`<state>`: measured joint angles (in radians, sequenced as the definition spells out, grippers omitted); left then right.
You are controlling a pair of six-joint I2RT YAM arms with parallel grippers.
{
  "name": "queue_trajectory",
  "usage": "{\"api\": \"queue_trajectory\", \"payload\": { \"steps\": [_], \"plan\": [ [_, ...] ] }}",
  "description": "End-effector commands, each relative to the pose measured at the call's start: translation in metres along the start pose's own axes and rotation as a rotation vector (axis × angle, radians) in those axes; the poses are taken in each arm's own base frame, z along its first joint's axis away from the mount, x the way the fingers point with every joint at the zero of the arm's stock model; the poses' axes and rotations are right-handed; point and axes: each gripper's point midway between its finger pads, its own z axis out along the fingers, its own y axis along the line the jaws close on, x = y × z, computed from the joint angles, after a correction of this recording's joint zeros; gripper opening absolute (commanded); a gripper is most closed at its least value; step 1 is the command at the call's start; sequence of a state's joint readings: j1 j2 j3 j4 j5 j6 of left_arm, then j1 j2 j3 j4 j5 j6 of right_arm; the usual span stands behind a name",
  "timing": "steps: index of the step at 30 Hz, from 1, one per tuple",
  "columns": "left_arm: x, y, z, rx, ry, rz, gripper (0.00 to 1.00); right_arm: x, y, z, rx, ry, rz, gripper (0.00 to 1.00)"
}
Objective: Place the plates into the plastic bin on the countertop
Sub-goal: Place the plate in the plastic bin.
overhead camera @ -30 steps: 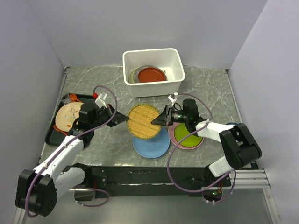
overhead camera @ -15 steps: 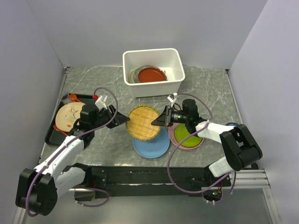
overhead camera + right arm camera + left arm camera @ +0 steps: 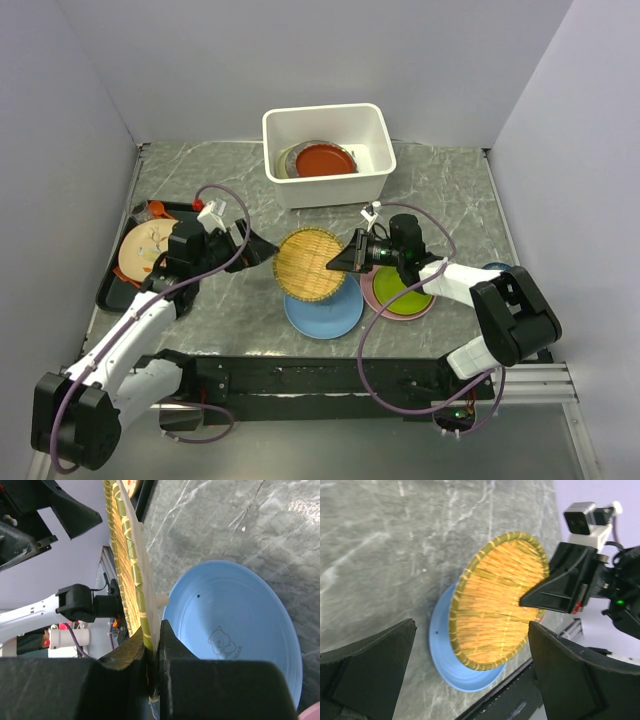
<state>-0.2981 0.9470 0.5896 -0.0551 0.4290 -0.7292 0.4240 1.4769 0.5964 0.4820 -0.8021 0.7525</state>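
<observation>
A yellow woven disc (image 3: 310, 264) hangs tilted on edge above a blue plate (image 3: 325, 312) on the countertop (image 3: 440, 190). My right gripper (image 3: 338, 266) is shut on the disc's right rim; in the right wrist view the rim (image 3: 127, 555) sits pinched between the jaws (image 3: 152, 630). My left gripper (image 3: 262, 250) stands open just left of the disc, apart from it. The left wrist view shows the disc (image 3: 497, 600) beyond the gaping left gripper (image 3: 471, 630). A lime green plate (image 3: 402, 292) lies on a pink plate (image 3: 372, 290). The plastic bin (image 3: 330, 190) holds a red plate (image 3: 325, 160) on a grey one.
A black tray (image 3: 108, 290) at the left carries a peach flower-patterned plate (image 3: 145, 248). White walls close in the left, back and right sides. The bin stands at the back centre, behind the arms. A cable loops over each arm.
My left gripper has opened, let go of the woven disc's left rim and drawn back a little to the left. The right gripper keeps its hold on the disc.
</observation>
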Motion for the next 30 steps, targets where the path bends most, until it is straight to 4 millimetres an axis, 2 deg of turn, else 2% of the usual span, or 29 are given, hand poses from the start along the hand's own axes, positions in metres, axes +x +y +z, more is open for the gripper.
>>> {"api": "queue_trajectory", "payload": {
  "steps": [1, 11, 23, 28, 30],
  "plan": [
    [-0.02, 0.004, -0.007, -0.074, -0.072, 0.062, 0.99, -0.01, 0.014, -0.003, -0.034, -0.035, -0.067, 0.0],
    [-0.025, 0.03, -0.002, -0.212, -0.108, 0.058, 0.99, -0.009, 0.015, -0.015, 0.024, -0.065, -0.087, 0.0],
    [-0.017, 0.028, 0.027, -0.215, -0.062, 0.061, 0.99, -0.015, 0.011, -0.044, 0.18, -0.158, -0.135, 0.0],
    [-0.013, 0.032, 0.036, -0.228, -0.045, 0.067, 0.99, -0.026, 0.018, -0.049, 0.185, -0.193, -0.135, 0.0],
    [-0.013, 0.033, 0.037, -0.234, -0.048, 0.069, 0.99, -0.032, 0.027, -0.048, 0.161, -0.199, -0.137, 0.0]
  ]
}}
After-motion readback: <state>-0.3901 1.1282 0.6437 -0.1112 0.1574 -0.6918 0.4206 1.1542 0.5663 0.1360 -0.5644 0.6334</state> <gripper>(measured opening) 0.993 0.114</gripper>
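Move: Some 30 cm ahead of the right hand, about level with it sideways and some 7 cm lower, stands the plastic bin. The woven plate, already pinched near its right edge, has its middle roughly 5 cm left of that hand. The blue plate lies below, about 3 cm back and 1 cm left; the green plate some 17 cm right, level fore and aft, both about 12 cm down. From the left hand the bin is about 26 cm ahead, 16 cm right and 12 cm lower. Carrying the woven plate in a kept pinch, the right hand hangs nearly still, then draws about 4 cm to the right above the blue plate, towards the green plate's side, rising some 2 cm and turning about 10 degrees clockwise. The left hand, already wide open and empty, sinks about 5 cm away from the woven plate and eases slightly forward, swinging left and back on the way. ##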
